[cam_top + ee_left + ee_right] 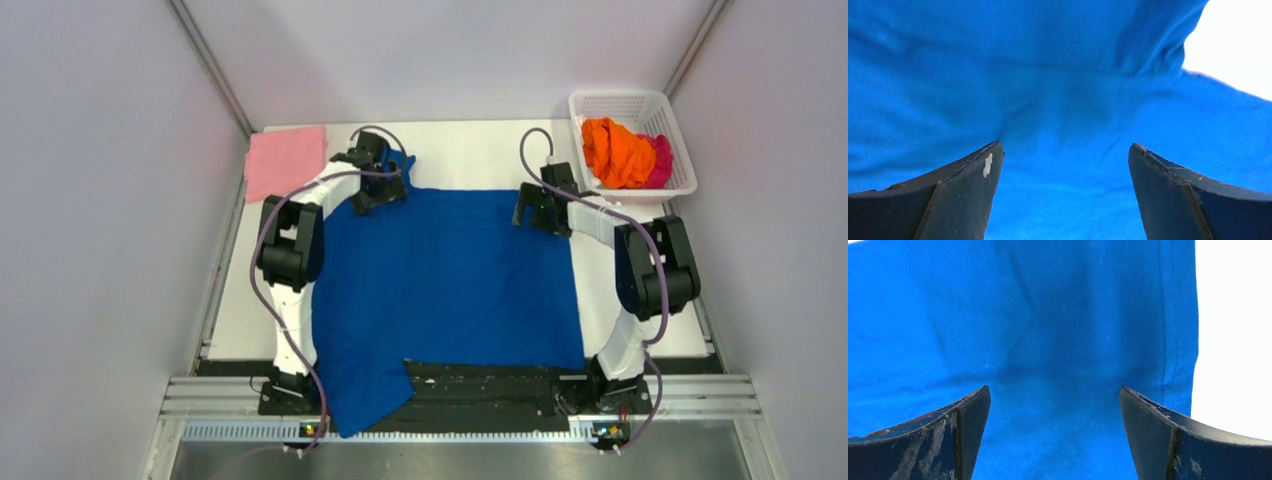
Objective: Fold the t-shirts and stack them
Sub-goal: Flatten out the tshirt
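The royal blue t-shirt point(450, 280) lies spread flat over the middle of the table, its near left part hanging over the front edge; no print shows. My left gripper point(385, 185) is open over the shirt's far left corner, where the cloth is bunched point(1063, 100). My right gripper point(528, 208) is open over the far right corner, near the stitched hem point(1173, 315). Blue cloth shows between both pairs of fingers. A folded pink t-shirt point(285, 160) lies at the far left. Orange point(615, 150) and magenta point(662, 160) t-shirts lie crumpled in the basket.
The white mesh basket point(632, 102) stands at the far right corner of the table. White walls close in left, right and behind. A metal rail point(450, 395) runs along the near edge by the arm bases.
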`<state>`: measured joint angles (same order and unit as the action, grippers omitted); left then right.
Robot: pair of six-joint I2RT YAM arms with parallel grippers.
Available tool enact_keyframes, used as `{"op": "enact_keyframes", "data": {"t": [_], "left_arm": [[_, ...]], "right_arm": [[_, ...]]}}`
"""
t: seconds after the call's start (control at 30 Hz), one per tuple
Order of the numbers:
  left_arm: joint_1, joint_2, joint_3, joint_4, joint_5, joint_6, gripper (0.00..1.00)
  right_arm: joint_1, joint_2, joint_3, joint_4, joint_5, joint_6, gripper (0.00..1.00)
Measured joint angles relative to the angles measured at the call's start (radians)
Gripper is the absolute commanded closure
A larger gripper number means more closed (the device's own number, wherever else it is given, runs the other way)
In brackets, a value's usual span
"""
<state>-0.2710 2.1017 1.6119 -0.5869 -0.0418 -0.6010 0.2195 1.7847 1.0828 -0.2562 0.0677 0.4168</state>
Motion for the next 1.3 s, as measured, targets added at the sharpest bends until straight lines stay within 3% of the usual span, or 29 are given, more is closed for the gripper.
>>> {"op": "enact_keyframes", "data": {"t": [0.4,0.6,0.7,1.07,1.17,1.3], "left_arm": [[0.062,0.265,0.414,-0.086,-0.014,-0.024,0.01],[0.097,0.452,0.722,-0.079,0.064,-0.045,0.01],[0.116,0.506,0.794,-0.018,0.12,-0.087,0.01],[0.168,0.542,0.827,0.119,0.187,-0.171,0.01],[0.17,0.45,0.705,0.132,0.188,-0.15,0.01],[0.154,0.188,0.429,0.119,0.152,-0.098,0.01]], "right_arm": [[-0.034,0.183,0.231,0.005,0.017,0.005,0.01],[-0.053,0.268,0.346,0.011,0.008,0.005,0.01],[-0.063,0.299,0.389,0.012,-0.004,0.003,0.01],[-0.076,0.371,0.517,-0.035,-0.039,-0.051,0.01],[-0.076,0.349,0.496,-0.043,-0.046,-0.058,0.01],[-0.073,0.201,0.345,-0.045,-0.046,-0.058,0.01]]}}
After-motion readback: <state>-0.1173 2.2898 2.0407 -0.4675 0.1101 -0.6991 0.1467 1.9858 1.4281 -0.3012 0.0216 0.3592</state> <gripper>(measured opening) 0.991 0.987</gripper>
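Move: The open fingers of both hands rest on the far part of the spread blue t-shirt, whose middle lies about 20 cm back and 17 cm right of the left hand, and some 16 cm back and 23 cm left of the right hand. The folded pink shirt is about 10 cm ahead and 23 cm left of the left hand; the basket is roughly 17 cm ahead and 23 cm right of the right hand. Both open hands push the t-shirt forward, left about 20 cm, right about 13, then lift and draw back. ##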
